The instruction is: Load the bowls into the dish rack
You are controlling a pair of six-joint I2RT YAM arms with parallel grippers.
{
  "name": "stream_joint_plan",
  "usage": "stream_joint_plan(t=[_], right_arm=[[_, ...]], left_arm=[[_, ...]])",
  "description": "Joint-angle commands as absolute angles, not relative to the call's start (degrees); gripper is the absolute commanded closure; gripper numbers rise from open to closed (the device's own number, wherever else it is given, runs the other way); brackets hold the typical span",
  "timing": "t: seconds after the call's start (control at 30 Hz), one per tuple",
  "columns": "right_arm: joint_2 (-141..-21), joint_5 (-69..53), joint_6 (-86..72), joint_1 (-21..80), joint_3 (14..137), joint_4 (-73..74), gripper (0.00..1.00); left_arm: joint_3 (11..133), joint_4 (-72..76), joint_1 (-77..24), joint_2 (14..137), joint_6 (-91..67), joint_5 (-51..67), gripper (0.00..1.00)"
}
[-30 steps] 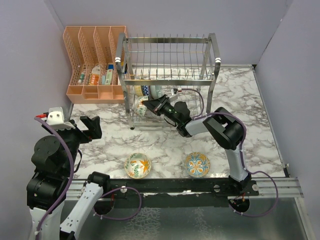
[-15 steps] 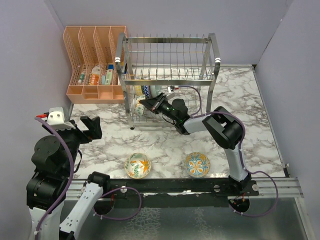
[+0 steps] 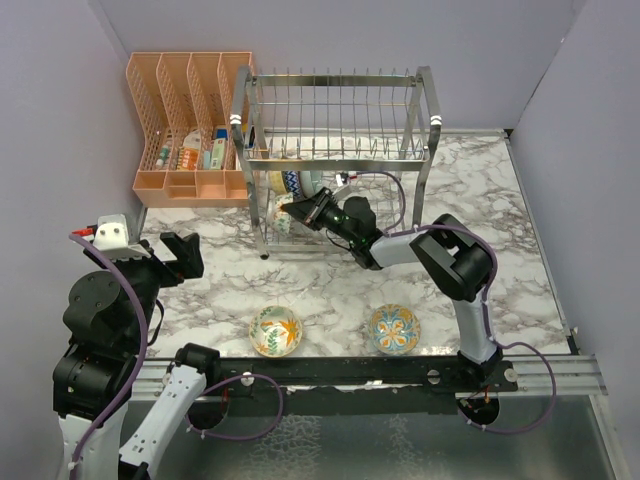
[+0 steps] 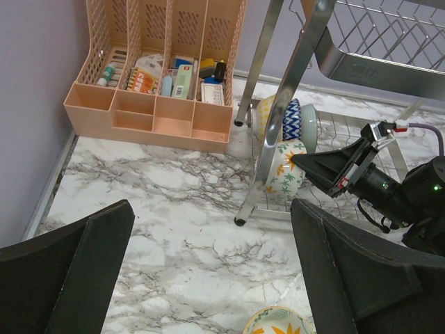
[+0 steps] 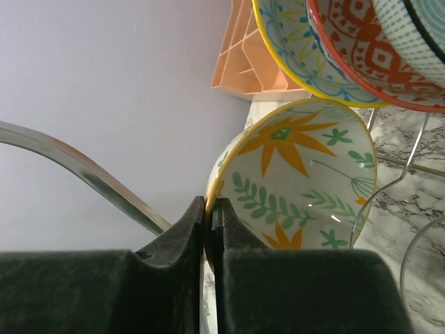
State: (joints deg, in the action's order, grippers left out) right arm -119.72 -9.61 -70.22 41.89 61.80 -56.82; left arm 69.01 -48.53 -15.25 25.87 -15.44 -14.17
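My right gripper (image 5: 211, 203) is shut on the rim of a bowl (image 5: 306, 181) with orange sun and green leaf designs. It holds the bowl on edge in the lower tier of the chrome dish rack (image 3: 335, 150), at its left end (image 3: 283, 216). Three more bowls stand in the rack beside it: yellow-rimmed (image 5: 299, 62), red-patterned (image 5: 361, 62) and pale teal (image 5: 414, 35). Two bowls sit on the table near the front, one with orange leaves (image 3: 275, 331) and one with a blue-orange flower (image 3: 395, 329). My left gripper (image 4: 212, 216) is open and empty above the table's left side.
A peach plastic organizer (image 3: 190, 130) holding small items stands left of the rack, against the back wall. The rack's front left post (image 4: 292, 76) stands between my left gripper and the racked bowls. Purple walls close in the left, back and right.
My right gripper has turned slightly in the rack's lower tier with the bowl. The left arm has not moved.
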Motion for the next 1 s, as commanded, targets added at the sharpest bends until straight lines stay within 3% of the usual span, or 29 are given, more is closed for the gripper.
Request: stream_joint_plan(t=[0.0, 0.27, 0.67, 0.97], right_arm=[[-117.12, -7.85, -65.42, 41.43, 63.12, -53.03, 0.91], [-119.18, -13.62, -65.00, 41.45, 65.41, -55.15, 0.66], [-115.15, -19.64, -65.42, 41.57, 63.60, -59.63, 0.62], [-108.83, -22.41, -67.90, 42.71, 52.96, -63.32, 0.62]], left_arm=[[70.31, -48.08, -15.54, 25.65, -14.93, -15.29, 0.01], [70.38, -48.10, -15.60, 25.67, -14.96, -15.29, 0.01], [70.49, -48.19, -15.61, 25.67, -15.24, -15.81, 0.01], [70.27, -47.75, -15.64, 25.88, -16.33, -15.64, 0.01]])
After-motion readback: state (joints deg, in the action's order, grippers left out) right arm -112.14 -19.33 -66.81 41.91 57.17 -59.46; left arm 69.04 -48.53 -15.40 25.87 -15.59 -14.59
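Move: The leaf bowl stands on its side in the front-left of the rack's lower tier, its rim still between the right fingers, its middle about 1 cm ahead, 2 cm left and 4 cm below. Level with its middle in height, the yellow bowl stands some 9 cm ahead of this hand and 1 cm left, the blue-patterned bowl 9 cm ahead and 2 cm right, the green bowl 8 cm ahead and 6 cm right. The leaf bowl lies roughly 22 cm ahead of the idle left hand, 16 cm right and 27 cm below. The leaf bowl's rim is let go as the right fingers part to a little over a third open, the hand almost still. The hand then rises, easing about 1 cm left before drawing back faster, ending roughly 4 cm back and 4 cm up, clear of the bowl, its tips tilting slightly up and the wrist turning some 10 degrees counter-clockwise. ##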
